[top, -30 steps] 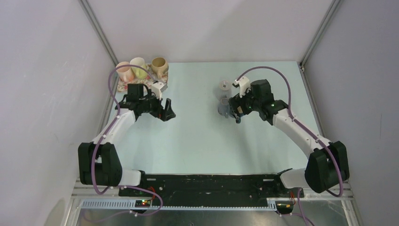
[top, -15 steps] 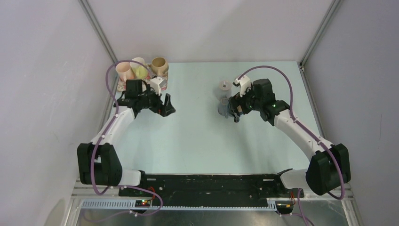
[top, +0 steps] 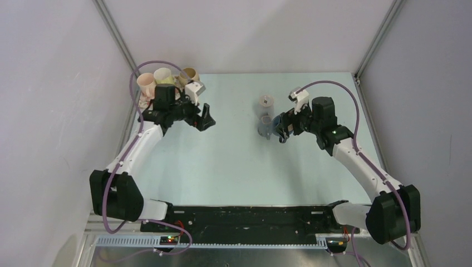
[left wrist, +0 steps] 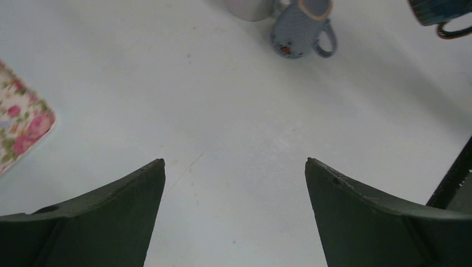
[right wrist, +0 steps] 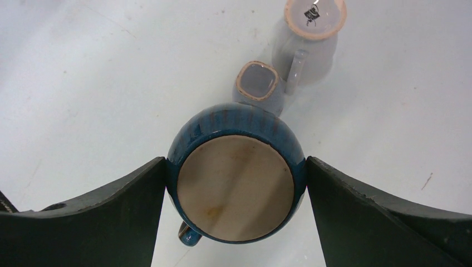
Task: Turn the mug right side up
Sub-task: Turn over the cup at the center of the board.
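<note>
The mug (right wrist: 236, 178) is dark blue with a tan unglazed base, and that base faces the right wrist camera. Its handle (right wrist: 188, 236) points to the lower left of that view. My right gripper (right wrist: 235, 160) is shut on the mug, one finger pressed against each side of the body. From above, the right gripper (top: 280, 129) holds it right of centre, well off the table. The left wrist view catches the mug (left wrist: 439, 11) at its top right corner. My left gripper (top: 205, 119) hangs open and empty over bare table, left of centre.
Two grey mugs stand upside down just beyond the held mug: a small squarish one (right wrist: 259, 83) and a taller one (right wrist: 311, 33). At the back left a floral tray (top: 146, 101) carries several cups (top: 164, 77). The enclosure walls stand close on both sides.
The left arm has swung toward the back and to the right, still open. The right arm has risen slightly with the mug in its grip.
</note>
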`<act>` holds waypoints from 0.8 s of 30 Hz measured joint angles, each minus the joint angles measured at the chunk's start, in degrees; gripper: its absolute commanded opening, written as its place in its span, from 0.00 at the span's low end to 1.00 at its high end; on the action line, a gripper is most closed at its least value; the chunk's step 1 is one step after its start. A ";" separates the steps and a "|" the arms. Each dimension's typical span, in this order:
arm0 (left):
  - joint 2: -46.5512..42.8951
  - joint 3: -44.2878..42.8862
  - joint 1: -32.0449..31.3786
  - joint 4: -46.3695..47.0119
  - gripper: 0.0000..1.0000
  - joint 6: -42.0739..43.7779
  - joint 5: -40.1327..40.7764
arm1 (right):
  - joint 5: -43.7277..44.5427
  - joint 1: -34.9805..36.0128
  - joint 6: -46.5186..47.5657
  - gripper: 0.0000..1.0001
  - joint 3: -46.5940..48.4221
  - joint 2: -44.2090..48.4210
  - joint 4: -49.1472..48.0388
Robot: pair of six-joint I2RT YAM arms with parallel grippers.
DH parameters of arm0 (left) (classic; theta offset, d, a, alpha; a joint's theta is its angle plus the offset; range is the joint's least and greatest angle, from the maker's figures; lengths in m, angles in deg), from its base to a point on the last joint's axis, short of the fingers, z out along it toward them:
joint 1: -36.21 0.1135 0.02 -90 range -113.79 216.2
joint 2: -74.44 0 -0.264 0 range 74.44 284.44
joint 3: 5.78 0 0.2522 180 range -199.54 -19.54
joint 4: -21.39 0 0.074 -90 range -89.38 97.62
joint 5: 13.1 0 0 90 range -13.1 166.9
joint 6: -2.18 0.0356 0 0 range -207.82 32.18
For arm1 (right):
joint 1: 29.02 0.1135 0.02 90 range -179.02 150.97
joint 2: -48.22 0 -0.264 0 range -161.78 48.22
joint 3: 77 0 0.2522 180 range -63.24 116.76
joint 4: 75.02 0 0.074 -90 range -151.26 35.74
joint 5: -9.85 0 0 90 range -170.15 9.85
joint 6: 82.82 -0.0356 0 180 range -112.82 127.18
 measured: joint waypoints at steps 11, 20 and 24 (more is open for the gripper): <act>2.54 -7.43 -16.41 0.26 0.98 -2.21 0.76 | -3.65 -3.61 -3.21 0.00 -4.74 4.26 -5.92; 13.42 -13.46 -24.57 0.79 0.98 -7.93 -4.04 | -10.43 -8.33 -9.97 0.00 -7.43 5.90 -10.75; 16.37 -14.45 -26.18 0.76 0.98 -10.84 -8.83 | -16.50 -9.75 -14.43 0.00 -8.61 6.73 -14.08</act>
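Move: The blue mug, upside down, is already clear of the board in the right hand's grip, its middle at that hand's finger pads. From the left hand it is about 28 cm to the right, some 3 cm back and near the same height. The small grey cup stands roughly 6 cm left and 4 cm ahead of the right hand, about 13 cm below; the tall grey mug is about 9 cm farther out than that cup. Rightward and somewhat back, the left hand sweeps about 20 cm towards the blue mug, arching up some 4 cm midway and sinking again, fingers wide open, while it swings about 30 degrees clockwise and tips downward. The right hand keeps its grip on the blue mug, raises it roughly 3 cm and tilts its own left side up about 20 degrees. ##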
